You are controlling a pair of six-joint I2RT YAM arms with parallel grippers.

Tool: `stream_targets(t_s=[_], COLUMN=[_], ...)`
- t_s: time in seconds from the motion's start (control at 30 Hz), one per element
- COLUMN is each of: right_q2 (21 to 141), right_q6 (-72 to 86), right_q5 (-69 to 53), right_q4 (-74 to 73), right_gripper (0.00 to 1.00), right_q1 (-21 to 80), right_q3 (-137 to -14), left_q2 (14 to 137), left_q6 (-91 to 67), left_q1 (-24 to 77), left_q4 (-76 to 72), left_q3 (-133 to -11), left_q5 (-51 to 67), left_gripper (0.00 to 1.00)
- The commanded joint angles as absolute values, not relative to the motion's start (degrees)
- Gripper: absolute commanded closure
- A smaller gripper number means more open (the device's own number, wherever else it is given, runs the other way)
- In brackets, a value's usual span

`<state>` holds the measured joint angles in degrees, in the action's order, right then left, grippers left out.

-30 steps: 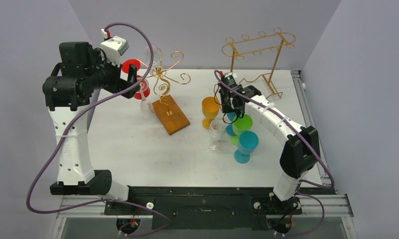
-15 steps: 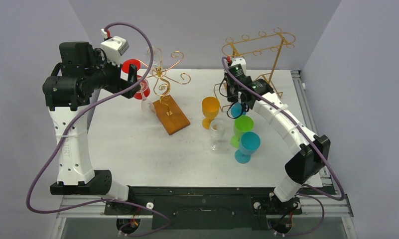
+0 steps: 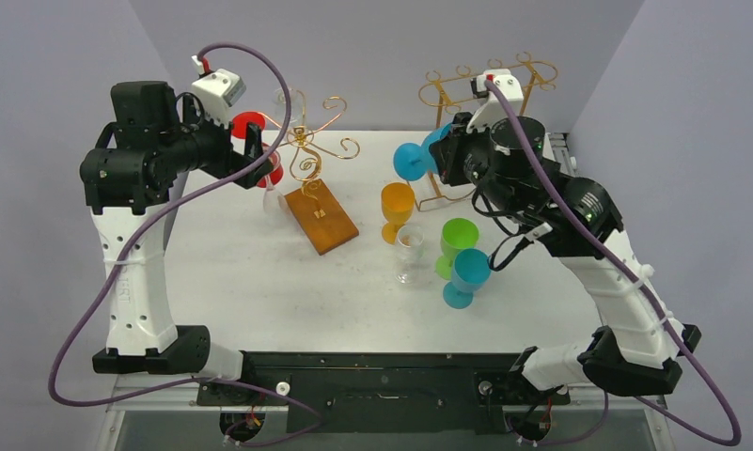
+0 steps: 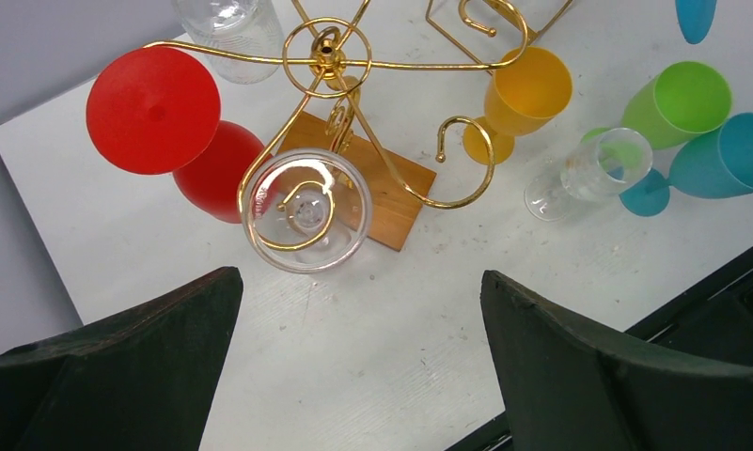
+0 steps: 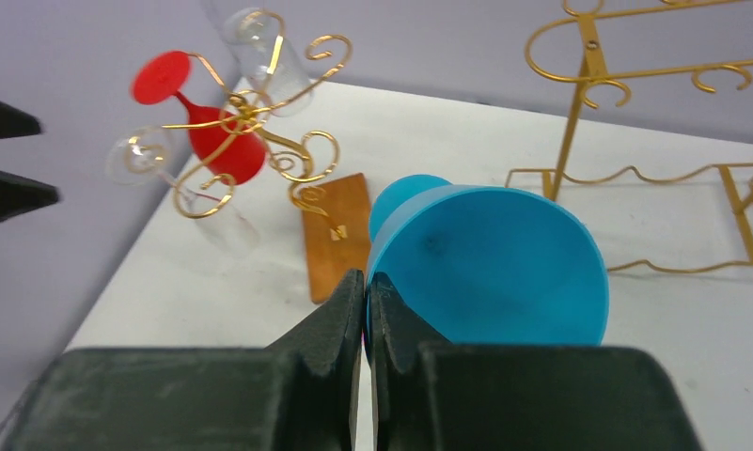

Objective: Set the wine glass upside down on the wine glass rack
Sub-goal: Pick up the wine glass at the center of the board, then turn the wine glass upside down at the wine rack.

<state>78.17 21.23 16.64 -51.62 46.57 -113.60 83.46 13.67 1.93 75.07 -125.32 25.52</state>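
My right gripper (image 3: 445,152) is shut on the rim of a blue wine glass (image 3: 411,160), which it holds tilted in the air above the table's back middle. In the right wrist view the fingertips (image 5: 365,282) pinch the bowl's edge, and the blue wine glass (image 5: 490,263) opens toward the camera. The wine glass rack (image 3: 308,155), a gold spiral tree on a brown wooden base, stands left of it. It carries a red glass (image 3: 251,123) and two clear glasses (image 4: 306,209). My left gripper (image 4: 361,282) hangs open to the left of the rack (image 4: 327,61), holding nothing.
An orange glass (image 3: 397,209), a clear glass (image 3: 410,252), a green glass (image 3: 457,240) and another blue glass (image 3: 466,274) stand together right of centre. A taller gold wire frame rack (image 3: 490,94) stands at the back right, just behind my right wrist.
My right gripper closed on the blue glass in the cluster, then lifted it up and back toward the left. The left arm has stayed still and open.
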Motion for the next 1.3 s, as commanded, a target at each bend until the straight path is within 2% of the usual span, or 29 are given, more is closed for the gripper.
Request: stream_targets(t_s=[0.0,0.3,0.47,0.6,0.77,0.83,0.9,0.97,1.13,1.27], right_q2=[76.51,81.17,81.26,79.71,77.03,76.23,75.17,74.06,73.07,71.77], right_q6=[23.33,21.01,19.74,19.89,21.31,21.75,21.95,22.12,22.30,22.70], right_q5=[13.64,9.15,8.77,8.79,8.03,7.86,8.12,8.11,6.47,4.90], right_q4=[-45.66,-31.95,-23.82,-18.67,-13.45,-11.92,-10.12,-7.88,-4.97,-0.97], right_gripper=[1.00,1.00,1.00,1.00,1.00,1.00,1.00,1.00,1.00,1.00], right_q1=[50.06,58.51,61.44,62.33,62.66,62.75,62.90,63.08,63.43,63.63], right_q3=[-114.68,-117.72,-113.48,-109.18,-103.59,-101.87,-99.87,-97.57,-94.74,-91.08], left_q2=[80.23,78.59,79.10,78.67,77.11,77.22,77.66,77.93,78.69,79.18], left_q6=[13.18,9.81,8.35,7.36,4.46,3.87,3.34,3.06,2.28,1.76], left_q1=[2.81,9.46,10.06,10.02,9.78,9.60,9.35,9.19,8.83,8.48], left_q4=[71.19,69.50,68.46,66.17,60.81,60.24,60.12,60.28,60.29,60.07], left_q3=[-123.19,-120.37,-118.90,-117.59,-114.30,-114.29,-114.63,-114.87,-116.02,-116.43], left_q5=[29.68,31.92,34.03,32.79,32.01,32.00,32.09,32.51,34.62,35.98], left_gripper=[0.04,0.04,0.00,0.12,0.33,0.45,0.63,0.72,0.76,0.73])
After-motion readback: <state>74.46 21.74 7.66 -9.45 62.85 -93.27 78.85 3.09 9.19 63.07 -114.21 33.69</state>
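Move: The blue wine glass, already held by its rim in my right hand, has its middle about 25 cm to the right of my left hand, 5 cm farther out and 8 cm below. The gold tree rack's hub is some 8 cm ahead of my left hand, 5 cm right and 6 cm lower; a clear glass hanging on it is 4 cm ahead, straight in line and 13 cm down. From my right hand, my left gripper is about 29 cm left, level fore-and-aft and 5 cm higher. I swing the blue glass left with my right hand, about 13 cm, drawing back some 7 cm and rising 5, while the wrist turns counter-clockwise so the foot points at my left gripper. My open left hand comes about 6 cm right to meet it, easing back and then slightly forward, rolls a little, and closes on the foot end of the stem; my right keeps its pinch on the rim. ##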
